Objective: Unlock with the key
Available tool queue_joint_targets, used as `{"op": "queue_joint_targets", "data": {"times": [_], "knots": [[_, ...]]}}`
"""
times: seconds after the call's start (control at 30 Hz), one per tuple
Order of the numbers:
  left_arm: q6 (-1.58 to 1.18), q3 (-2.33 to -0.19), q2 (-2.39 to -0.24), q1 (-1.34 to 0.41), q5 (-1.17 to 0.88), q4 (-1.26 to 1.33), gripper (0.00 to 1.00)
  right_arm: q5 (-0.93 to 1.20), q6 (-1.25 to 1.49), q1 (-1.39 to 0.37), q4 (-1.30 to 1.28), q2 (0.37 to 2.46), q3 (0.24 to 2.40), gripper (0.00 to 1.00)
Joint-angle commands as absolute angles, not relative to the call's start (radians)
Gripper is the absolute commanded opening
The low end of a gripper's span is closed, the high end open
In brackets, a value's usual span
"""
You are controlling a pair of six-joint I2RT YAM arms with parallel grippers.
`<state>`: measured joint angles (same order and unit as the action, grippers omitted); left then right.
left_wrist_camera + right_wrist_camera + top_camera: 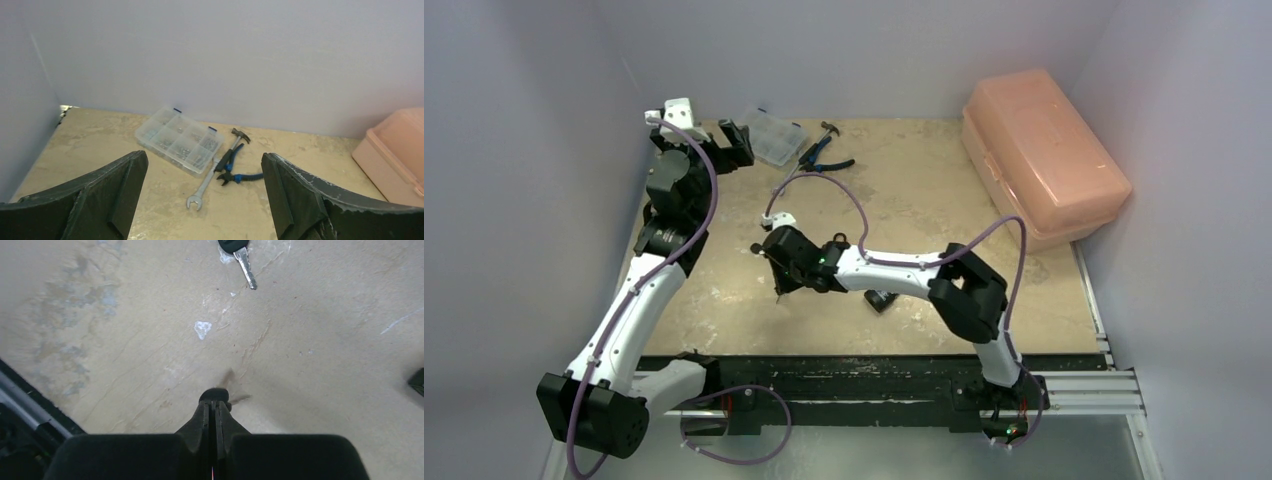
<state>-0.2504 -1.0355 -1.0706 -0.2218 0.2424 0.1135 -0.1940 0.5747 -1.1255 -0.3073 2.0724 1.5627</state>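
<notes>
My right gripper (pixel 215 399) is shut just above the tan tabletop (pixel 924 200), and a key (pixel 216 394) with a round black head is pinched at its tips. The key's blade sticks out ahead as a blur. In the top view this gripper (pixel 780 286) hangs left of centre. A second key (pixel 242 259) with a black head and a silver blade lies flat farther ahead. A small dark object (pixel 882 299) sits partly under the right forearm; I cannot make it out. My left gripper (pixel 205 200) is open and holds nothing, raised at the back left (pixel 727 146).
A clear compartment box (pixel 179 140) of small parts stands by the back wall. Beside it lie a wrench (pixel 206 183), blue-handled pliers (pixel 239 175) and a small hammer (pixel 239 136). A large pink case (pixel 1042 150) fills the back right. Grey walls close in on three sides.
</notes>
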Motion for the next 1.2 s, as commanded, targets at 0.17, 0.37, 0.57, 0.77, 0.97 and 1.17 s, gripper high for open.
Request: {"op": "queue_joint_targets", "data": {"times": [0.17,0.37,0.57,0.77,0.97,1.17], "knots": [[-0.328,-1.075,-1.069,-0.262,0.064,0.108,0.91,-0.161,0.603,-1.089,-0.093,1.790,1.300,0.00],[-0.430,-1.049,-0.975,-0.262,-0.046,-0.030,0.88,-0.083,0.600,-1.023,-0.006,1.578,1.109,0.00],[-0.577,-0.896,-0.853,-0.262,-0.330,0.002,0.80,0.048,0.577,-0.952,0.108,1.333,0.960,0.00],[-0.641,-0.771,-0.753,-0.262,-0.626,0.176,0.74,0.181,0.616,-0.858,0.127,1.146,0.899,0.00],[-0.720,-0.635,-0.687,-0.266,-0.747,0.378,0.63,0.279,0.655,-0.819,0.106,1.024,0.906,0.00],[-0.690,-0.510,-0.602,-0.318,-0.720,0.570,0.58,0.311,0.740,-0.804,0.046,0.968,0.965,0.00]]}}
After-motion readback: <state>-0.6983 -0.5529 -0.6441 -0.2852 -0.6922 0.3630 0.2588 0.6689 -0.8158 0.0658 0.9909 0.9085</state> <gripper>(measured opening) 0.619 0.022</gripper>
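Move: The right hand already pinches the pair of keys at its fingertips, just off the table. The open left gripper it carries them towards is about 15 cm ahead, 11 cm left and 30 cm above. From the left hand, the keys are roughly 15 cm back, 11 cm right and 31 cm below. From the right hand, the single key lies about 9 cm ahead and 5 cm left, the orange padlock some 11 cm ahead and 12 cm right, and the black padlock about level and 23 cm right, all some 5 cm below. With the keys still pinched between its shut fingers, the right hand lifts them about 27 cm and swings well to the right, its fingers tipping up from steeply down to nearly level. The left hand first slides right, then draws back and farther right towards the keys, turning some 60 degrees clockwise to face them as its wide-open fingers partly close; it doesn't touch them. ##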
